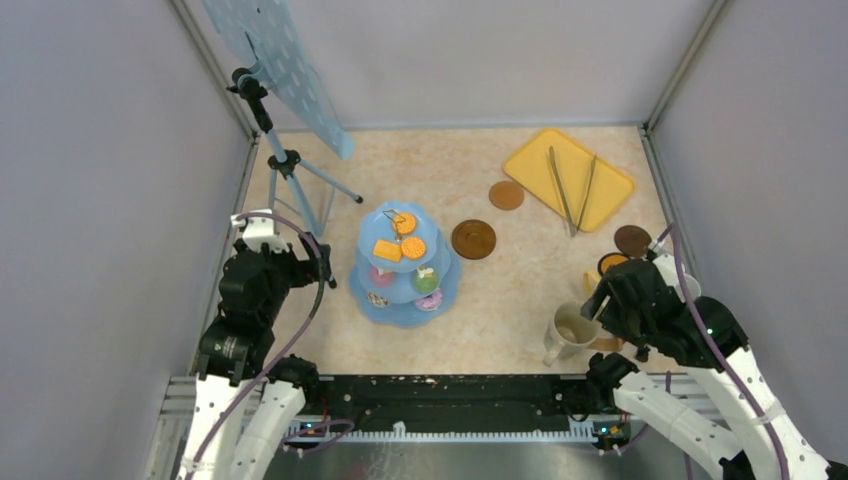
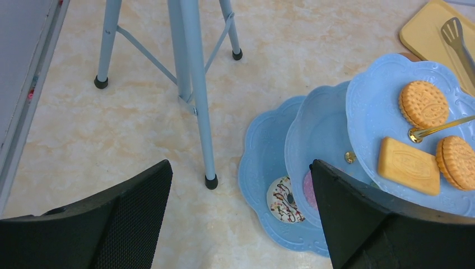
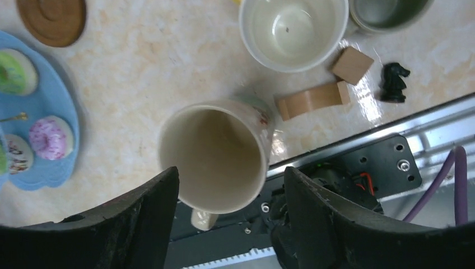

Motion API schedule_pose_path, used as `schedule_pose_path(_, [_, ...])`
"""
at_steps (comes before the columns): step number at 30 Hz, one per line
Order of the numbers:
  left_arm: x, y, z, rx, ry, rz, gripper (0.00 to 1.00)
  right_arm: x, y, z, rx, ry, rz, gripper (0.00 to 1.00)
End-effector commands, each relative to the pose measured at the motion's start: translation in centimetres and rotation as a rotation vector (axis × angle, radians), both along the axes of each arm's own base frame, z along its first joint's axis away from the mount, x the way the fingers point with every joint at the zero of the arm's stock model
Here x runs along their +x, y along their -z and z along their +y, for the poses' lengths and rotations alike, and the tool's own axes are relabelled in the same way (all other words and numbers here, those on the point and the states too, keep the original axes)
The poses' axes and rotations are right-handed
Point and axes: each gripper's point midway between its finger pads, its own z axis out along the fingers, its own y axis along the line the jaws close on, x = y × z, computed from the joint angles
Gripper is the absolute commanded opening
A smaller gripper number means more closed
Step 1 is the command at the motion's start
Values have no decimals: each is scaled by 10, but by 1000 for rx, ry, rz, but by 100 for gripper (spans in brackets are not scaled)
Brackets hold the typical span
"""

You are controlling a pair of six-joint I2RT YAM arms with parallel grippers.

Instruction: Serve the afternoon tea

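The big beige mug (image 1: pixel 572 328) (image 3: pixel 215 162) stands empty near the table's front edge, its handle toward the arms. My right gripper (image 1: pixel 600 305) (image 3: pixel 229 179) is open, one finger on each side of the mug's rim, with a gap at the right finger. A small white mug (image 3: pixel 291 31) and a grey mug (image 3: pixel 386 11) stand just beyond. A blue tiered stand (image 1: pixel 400 318) (image 2: pixel 255 151) carries orange biscuits (image 1: pixel 405 240) (image 2: pixel 423 103) and donuts (image 3: pixel 50 137) (image 2: pixel 283 199). My left gripper (image 1: pixel 325 262) (image 2: pixel 241 174) is open and empty beside the stand's left rim.
Brown coasters (image 1: pixel 473 239) (image 1: pixel 506 195) (image 1: pixel 632 240) lie between the stand and a yellow tray (image 1: pixel 530 160) holding metal tongs (image 1: pixel 570 185). Wooden blocks (image 3: pixel 311 100) and a black chess knight (image 3: pixel 394 81) lie by the mugs. A tripod (image 1: pixel 285 165) (image 2: pixel 193 84) stands at the back left.
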Motion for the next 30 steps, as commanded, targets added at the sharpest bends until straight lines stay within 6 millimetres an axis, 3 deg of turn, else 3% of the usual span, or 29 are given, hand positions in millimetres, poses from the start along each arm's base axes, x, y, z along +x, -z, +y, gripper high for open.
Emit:
schedule_pose_path(1, [1, -16, -1, -11, 1, -59, 99, -22, 32, -4, 1, 38, 117, 67])
schedule_pose_path(2, [1, -16, 0, -12, -1, -59, 99, -19, 37, -7, -14, 53, 113, 58])
schedule_pose_path(3, [1, -17, 0, -12, -3, -62, 99, -15, 39, -8, -24, 60, 102, 56])
schedule_pose_path(14, [0, -17, 1, -14, -8, -61, 99, 0, 78, 15, -2, 37, 164, 49])
schedule_pose_path(19, [1, -16, 1, -12, -12, -56, 99, -1, 91, 23, 18, 42, 205, 23])
schedule_pose_path(23, [3, -14, 0, -10, -9, -47, 99, 3, 73, 18, 3, 50, 172, 3])
schedule_pose_path(25, [4, -13, 0, -8, -4, -46, 99, 13, 54, 20, -6, 29, 127, 0])
schedule_pose_path(28, [5, -12, 0, -6, -5, -41, 99, 43, 19, 35, -16, -55, 30, 0])
schedule_pose_path(30, [5, -11, 0, -5, -9, -37, 99, 74, -3, 53, -35, -139, -51, 0])
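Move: The beige mug stands below the right hand, its middle about 4 cm to the left, 1 cm ahead and 13 cm down. Off to the right of the mug, the yellow-handled cup lies roughly 6 cm ahead of the hand, 3 cm to its right and 14 cm down, and the wooden bridge block level with the hand, 3 cm right and 17 cm down. From the left hand the mug is some 35 cm right, 10 cm back and 19 cm below. Straight down goes the right hand, about 9 cm and drifting slightly back, its fingers tipping some 15 degrees further towards the table. Its part-open fingers close low down and pinch the wall of the beige mug's rim on the right, near side; then the hand starts back up, about 2.5 cm, with a little forward. ##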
